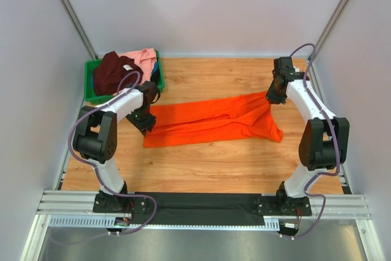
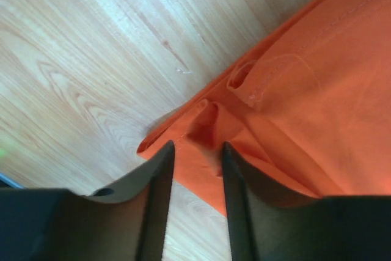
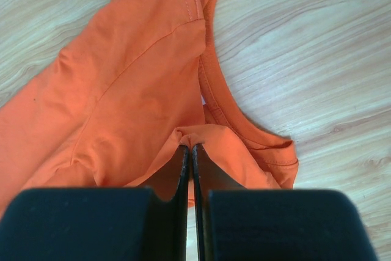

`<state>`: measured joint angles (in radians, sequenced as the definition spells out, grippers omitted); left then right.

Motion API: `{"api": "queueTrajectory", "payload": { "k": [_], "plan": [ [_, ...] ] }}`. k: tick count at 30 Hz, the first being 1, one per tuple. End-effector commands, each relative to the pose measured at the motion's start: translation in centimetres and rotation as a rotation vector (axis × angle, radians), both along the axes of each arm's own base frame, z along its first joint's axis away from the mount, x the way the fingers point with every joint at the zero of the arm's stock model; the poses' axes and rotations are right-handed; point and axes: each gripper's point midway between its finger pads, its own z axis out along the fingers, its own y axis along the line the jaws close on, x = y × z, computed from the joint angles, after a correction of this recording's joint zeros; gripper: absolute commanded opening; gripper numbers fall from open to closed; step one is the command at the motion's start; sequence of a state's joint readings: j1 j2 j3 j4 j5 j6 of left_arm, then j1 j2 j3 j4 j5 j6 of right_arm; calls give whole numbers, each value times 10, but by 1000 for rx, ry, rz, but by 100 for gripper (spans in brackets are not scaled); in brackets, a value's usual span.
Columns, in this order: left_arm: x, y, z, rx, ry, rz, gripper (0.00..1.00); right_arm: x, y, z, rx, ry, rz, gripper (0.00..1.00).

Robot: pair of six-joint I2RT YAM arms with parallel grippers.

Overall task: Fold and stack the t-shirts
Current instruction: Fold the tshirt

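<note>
The orange t-shirt (image 1: 214, 120) lies across the wooden table as a long band folded lengthwise. My left gripper (image 1: 145, 123) is at the band's left end. In the left wrist view it (image 2: 197, 146) is open, its jaws apart over a small raised ridge at the corner of the orange cloth (image 2: 305, 108). My right gripper (image 1: 272, 97) is at the band's right end. It (image 3: 190, 147) is shut on a pinched fold of the orange shirt (image 3: 134, 77) just below the collar (image 3: 214, 90). A maroon t-shirt (image 1: 113, 71) and a pink t-shirt (image 1: 142, 58) lie heaped in the bin.
The green plastic bin (image 1: 91, 93) stands at the back left, right behind the left arm. Grey walls close in the table on three sides. A black mat (image 1: 201, 203) and metal rails (image 1: 61, 203) run along the near edge between the arm bases.
</note>
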<state>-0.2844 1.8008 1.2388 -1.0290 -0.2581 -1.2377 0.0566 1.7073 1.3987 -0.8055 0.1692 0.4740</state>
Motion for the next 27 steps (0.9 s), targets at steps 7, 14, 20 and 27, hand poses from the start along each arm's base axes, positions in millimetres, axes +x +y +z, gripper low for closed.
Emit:
{"api": "queueTrajectory", "payload": {
  "k": [7,14,20,27],
  "plan": [
    [20,19,59,83,-131,-94,70,15,8,5,13,-6,80,0],
    [-1,24,47,77,-148,-158,67,27,21,-18,79,67,87,0],
    [-9,14,27,5,-157,-223,66,54,39,-27,178,78,80,12],
    [-11,-3,19,-96,-208,-409,66,40,28,-7,54,30,61,42]
  ]
}}
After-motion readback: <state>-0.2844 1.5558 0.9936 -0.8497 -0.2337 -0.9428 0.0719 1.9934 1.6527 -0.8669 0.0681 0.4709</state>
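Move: The shirt edge held in the right fingers is bound for the shirt's far part, about 5 cm ahead, 3 cm left and some 7 cm below that hand; the far right corner lies about 9 cm ahead, 2 cm right and equally low. The shirt's near left corner lies roughly 4 cm back, 1 cm left and 2 cm below the left hand, the green bin about 22 cm ahead and 8 cm left, about level. The raised shirt edge is carried forward about 5 cm with some leftward and downward travel, then the right fingers open and let go. The already opening left fingers spread wider and clear the cloth; that hand rises about 5 cm with slight forward-left drift, then sinks again while drawing back towards the near left corner, turning some 15 degrees clockwise. ##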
